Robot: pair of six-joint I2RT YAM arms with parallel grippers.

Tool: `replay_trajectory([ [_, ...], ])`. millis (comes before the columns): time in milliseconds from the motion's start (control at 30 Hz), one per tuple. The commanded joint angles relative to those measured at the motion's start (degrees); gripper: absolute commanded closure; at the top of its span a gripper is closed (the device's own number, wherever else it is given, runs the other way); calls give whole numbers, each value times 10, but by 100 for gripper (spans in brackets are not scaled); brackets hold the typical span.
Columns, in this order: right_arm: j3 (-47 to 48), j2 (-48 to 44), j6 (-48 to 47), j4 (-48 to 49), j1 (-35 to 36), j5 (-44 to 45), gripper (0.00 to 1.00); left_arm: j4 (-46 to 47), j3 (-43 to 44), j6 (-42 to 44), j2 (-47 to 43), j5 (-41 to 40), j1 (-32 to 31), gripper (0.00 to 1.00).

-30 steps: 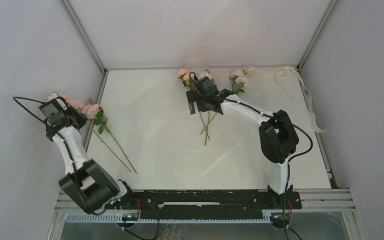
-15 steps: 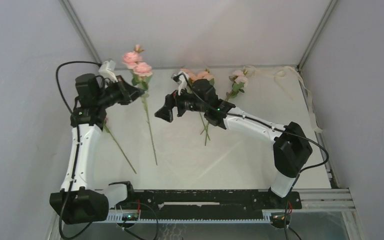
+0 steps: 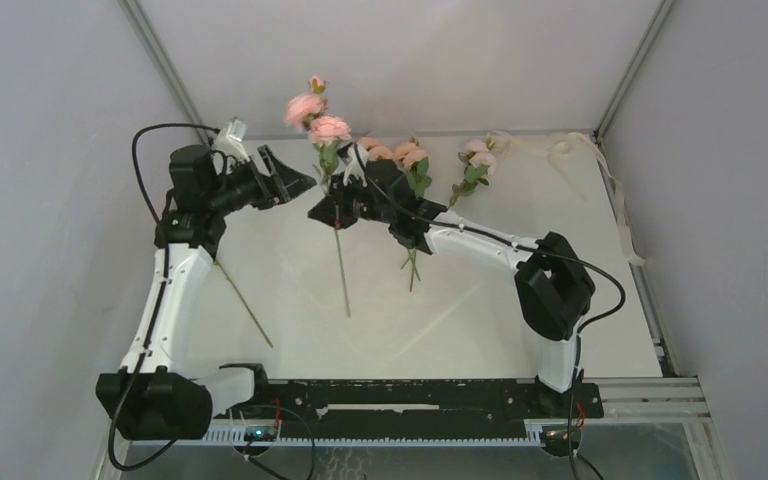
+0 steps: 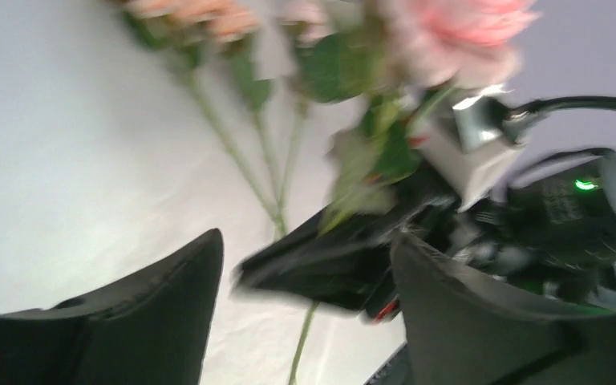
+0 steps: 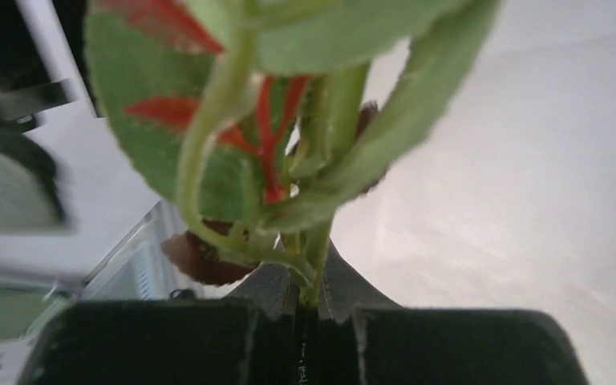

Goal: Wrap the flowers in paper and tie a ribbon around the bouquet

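Note:
A stem of pink flowers [image 3: 316, 112] stands upright in the air over the back of the table, its long stem [image 3: 343, 280] hanging down. My right gripper [image 3: 328, 208] is shut on that stem just under the leaves [image 5: 208, 120], and the jaws [image 5: 311, 293] pinch the green stalk. My left gripper [image 3: 295, 180] is just left of it, open, with its fingers [image 4: 160, 321] spread clear of the right gripper's black body. More flowers [image 3: 405, 156] lie at the back of the table on the thin white paper [image 3: 430, 300]. The cream ribbon [image 3: 560, 148] lies at the back right.
Another pink stem [image 3: 474, 160] lies at the back near the ribbon. A single long green stem [image 3: 245, 310] lies near the left edge. Grey walls and metal frame posts [image 3: 165, 70] enclose the table on three sides.
The left arm rose from the left edge and carried the flower stem to the back middle. The right gripper shut on the stem and the left gripper opened.

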Motion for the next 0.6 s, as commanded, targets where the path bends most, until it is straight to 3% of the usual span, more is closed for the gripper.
replay_trajectory([
  [0,12,-9,14,-132,-55,172,100,-137,-21,85,20,-188,90,11],
  [133,59,49,-21,-264,-93,269,98,-101,-81,103,96,-303,232,8],
  [200,94,87,-43,-308,-105,299,79,-88,-84,114,146,-317,278,6],
  [267,146,125,-67,-364,-113,334,46,-83,-75,131,197,-334,296,3],
  [400,204,139,-81,-435,-113,379,18,-83,-39,164,297,-321,300,0],
  [433,196,125,-88,-430,-106,388,3,-99,-17,168,328,-321,300,0],
  [533,164,78,-105,-423,-84,414,0,-129,31,173,398,-312,301,7],
  [567,152,64,-107,-423,-79,417,0,-130,37,173,411,-310,301,17],
])
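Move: The flower bunch lying on the paper, where the held flower is going, is centred about 12 cm ahead of the right hand, 20 cm to its right and 22 cm below; the right-leaning flower's bloom is some 25 cm ahead and 34 cm right, equally low. The last flower's leafy upper stem lies about 27 cm left of the left hand, level fore-and-aft and 31 cm below, with the table's left edge roughly 5 cm beyond that stem to the left. The flower already held in the right fingers is carried right, down and forward, about 18, 16 and 13 cm, onto the bunch, the hand swinging clockwise and tipping down some 45 degrees before its fingers open wide and let go. The left hand, empty, sweeps about 28 cm left and 30 cm down to the last flower, turning counter-clockwise and tipping steeply down, fingers opening fully astride the stem. ##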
